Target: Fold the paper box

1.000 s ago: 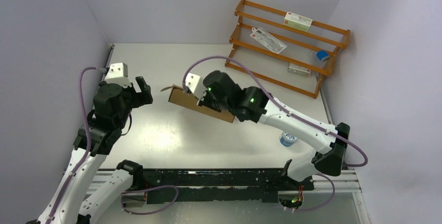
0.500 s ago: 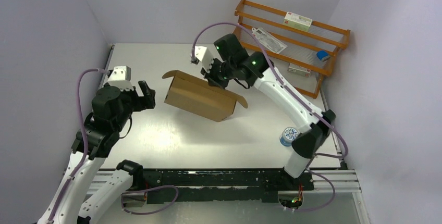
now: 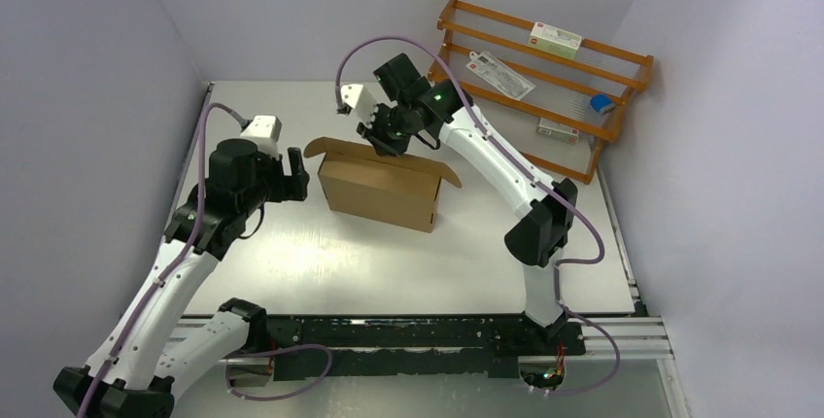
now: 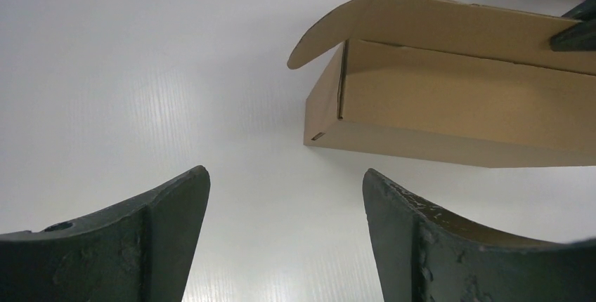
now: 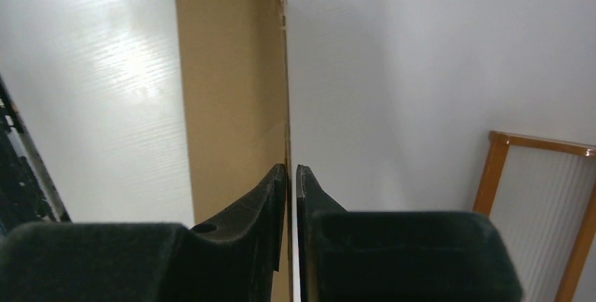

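Observation:
The paper box (image 3: pixel 379 190), plain brown cardboard, stands on the table with its top flaps open, one rounded flap (image 3: pixel 321 149) sticking out to the left. My right gripper (image 3: pixel 391 139) reaches down onto its back top edge. In the right wrist view the jaws (image 5: pixel 292 168) are pinched round the thin cardboard edge (image 5: pixel 232 70), with only a sliver of light beside it. My left gripper (image 3: pixel 291 177) hangs open just left of the box without touching it. The left wrist view shows its fingers (image 4: pixel 284 175) wide apart over bare table, the box (image 4: pixel 457 105) ahead to the right.
An orange wooden rack (image 3: pixel 539 78) leans against the back right wall, holding white cartons (image 3: pixel 556 41) and a small blue item (image 3: pixel 602 103). Its frame (image 5: pixel 495 175) shows in the right wrist view. Grey walls close the table on the left, back and right.
The right arm swung back and slightly down, carrying the box from tilted in the air to upright on the table. The left arm moved forward and right, closer to the box's left end.

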Available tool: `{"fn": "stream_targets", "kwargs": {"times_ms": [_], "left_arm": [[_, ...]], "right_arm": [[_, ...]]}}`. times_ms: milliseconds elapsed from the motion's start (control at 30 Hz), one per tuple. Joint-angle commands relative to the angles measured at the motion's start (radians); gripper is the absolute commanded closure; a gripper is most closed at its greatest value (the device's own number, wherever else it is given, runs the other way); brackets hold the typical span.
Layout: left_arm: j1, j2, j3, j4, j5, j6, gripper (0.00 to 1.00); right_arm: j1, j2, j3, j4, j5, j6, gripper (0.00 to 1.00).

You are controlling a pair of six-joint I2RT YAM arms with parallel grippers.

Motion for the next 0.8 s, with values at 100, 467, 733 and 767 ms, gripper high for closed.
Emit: {"fn": "stream_targets", "kwargs": {"times_ms": [100,467,733,767], "left_arm": [[0.005,0.063,0.04,0.064,0.043,0.049,0.15],[0.005,0.168,0.114,0.103,0.159,0.196,0.15],[0.006,0.301,0.332,-0.017,0.12,0.374,0.15],[0.006,0.319,0.368,-0.038,0.119,0.391,0.15]], "right_arm": [[-0.005,0.021,0.051,-0.017,0.086,0.0,0.74],[-0.005,-0.171,-0.113,0.189,0.224,0.165,0.33],[-0.005,-0.5,-0.518,0.415,0.373,0.409,0.2],[-0.004,-0.532,-0.551,0.416,0.387,0.432,0.2]]}}
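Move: The raised flap's left wing tab lies about 7 cm ahead of the left hand, 6 to its right and some 4 below; the box body's middle is roughly 19 cm to that hand's right, 2 ahead and 13 below. The flap's long edge is right at the right hand's fingertips, about 2 cm below its hand point. From the right hand, the right wing tab is about 13 cm right, 4 back and 3 below, and the box body 3 back, 1 left and 12 below. The flap's long edge, still between the right fingertips, is let go: they spread wide while that hand eases some 2 cm forward, then lifts about 5 cm and swings 6 cm right and a bit back towards the right wing tab, turning clockwise. The left hand, kept open, dips slightly going forward, then rises, heading for the left wing tab and drifting right. ##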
